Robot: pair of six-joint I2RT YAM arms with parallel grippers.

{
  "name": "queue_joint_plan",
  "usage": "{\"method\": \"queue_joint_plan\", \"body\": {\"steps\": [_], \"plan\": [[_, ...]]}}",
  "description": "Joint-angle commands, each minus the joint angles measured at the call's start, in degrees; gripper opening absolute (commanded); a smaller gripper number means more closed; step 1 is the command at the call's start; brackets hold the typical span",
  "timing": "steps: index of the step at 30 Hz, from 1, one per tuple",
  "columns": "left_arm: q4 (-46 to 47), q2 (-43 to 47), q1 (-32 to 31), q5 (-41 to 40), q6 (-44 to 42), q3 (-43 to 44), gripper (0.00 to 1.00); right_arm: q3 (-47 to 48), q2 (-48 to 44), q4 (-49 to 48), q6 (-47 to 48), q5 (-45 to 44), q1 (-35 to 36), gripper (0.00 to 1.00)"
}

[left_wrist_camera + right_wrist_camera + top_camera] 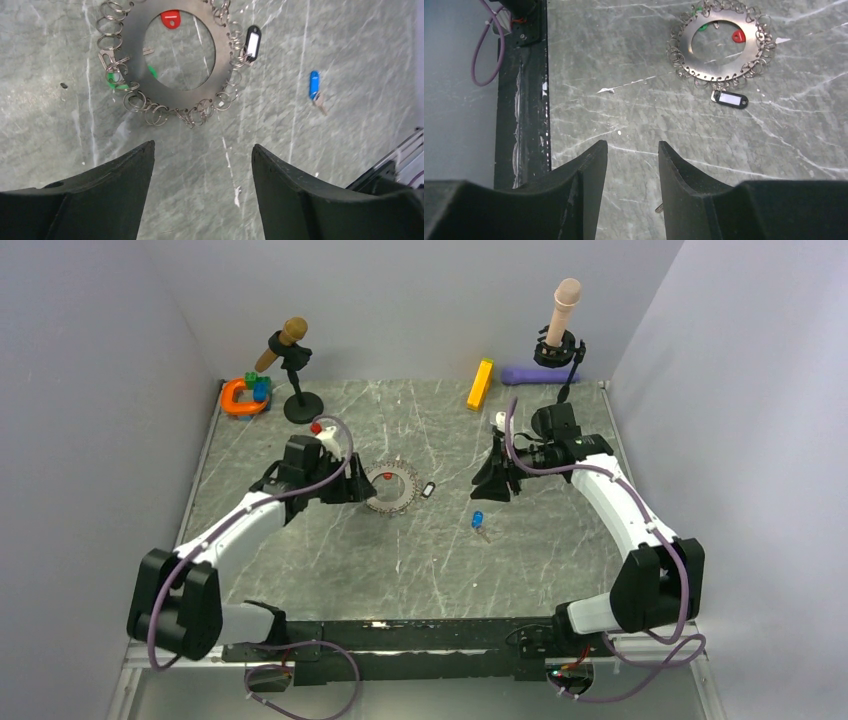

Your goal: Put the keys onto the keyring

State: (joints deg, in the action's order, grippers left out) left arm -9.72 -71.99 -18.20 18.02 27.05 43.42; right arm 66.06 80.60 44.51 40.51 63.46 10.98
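Observation:
The keyring (408, 490) lies flat on the marble table between the arms, a grey metal ring fringed with small loops (131, 55) (719, 71). A red key (170, 19) lies inside its hole. A green key (116, 80) sits partly under its rim, and a black tag key (253, 42) rests against its edge. A blue key (478, 521) (313, 84) lies alone on the table. My left gripper (202, 145) (358, 485) stands open just beside the ring, holding nothing. My right gripper (632, 143) (495, 482) is open and empty, above the table near the blue key.
At the back left are an orange C-shaped toy (240, 398) and a black stand (302, 405). A yellow block (480, 384), a purple object (535, 375) and a second stand (558, 348) are at the back right. A black rail (521, 100) runs along the table's near edge.

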Motion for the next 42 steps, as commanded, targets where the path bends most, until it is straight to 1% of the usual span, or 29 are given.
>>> {"method": "queue_joint_plan", "body": {"steps": [1,4,5,9,13,18,21,27,31,36,42], "plan": [[-7.5,-5.7,0.2,2.7,-9.2,6.8,0.72,-0.5,-2.8,-2.8,-0.4,3.2,0.1,0.46],[-7.5,-9.1,-0.1,5.5,-9.3,8.6,0.62,-0.7,-3.0,-2.9,-0.4,4.2,0.1,0.46],[-7.5,-10.1,-0.4,5.8,-9.0,9.1,0.61,-0.8,-3.0,-3.1,-0.5,4.1,0.0,0.46],[-9.5,-14.3,-2.0,4.6,-8.6,11.8,0.54,-0.7,-2.7,-2.8,-0.3,3.8,0.0,0.46],[-10.3,-17.4,-3.0,3.2,-8.8,13.5,0.42,-0.7,-2.3,-2.4,-0.1,4.2,0.0,0.46],[-9.4,-19.1,-3.2,1.8,-8.4,13.3,0.4,-0.9,-2.3,-2.6,0.0,4.0,0.0,0.46],[-8.0,-19.6,-3.6,0.9,-6.1,12.6,0.4,-0.8,-2.1,-2.4,0.2,4.0,0.2,0.46],[-4.8,-19.8,-4.2,-3.4,0.1,10.5,0.42,-0.5,-1.5,-1.3,1.2,4.0,0.1,0.47],[-2.2,-18.6,-4.2,-3.9,2.4,8.6,0.43,-0.5,-1.8,-1.1,1.3,4.1,0.1,0.47],[1.0,-16.2,-4.4,-1.6,-0.2,7.0,0.42,-0.5,-2.1,-0.9,1.7,4.2,0.1,0.47],[-1.7,-16.3,-5.5,-2.9,-2.6,8.9,0.4,-0.2,-2.0,0.1,2.7,4.2,0.1,0.47]]}}
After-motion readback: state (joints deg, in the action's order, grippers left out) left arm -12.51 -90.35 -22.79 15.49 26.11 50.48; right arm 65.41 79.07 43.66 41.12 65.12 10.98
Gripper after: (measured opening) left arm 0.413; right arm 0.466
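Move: The keyring's middle lies about 7 cm ahead of the left hand, 5 cm to its right and some 11 cm below. On the table, the green key peeks out under the ring's left edge, about 4 cm straight ahead of this hand; the black-tagged key is 7 cm ahead and 14 cm right, the red tag 10 cm ahead and 5 cm right. From the right hand the keyring is roughly 12 cm ahead, 21 cm left and 19 cm below. Left hand sinks about 7 cm and slightly right towards the keyring's near edge, tipping down, fingers closing halfway. ##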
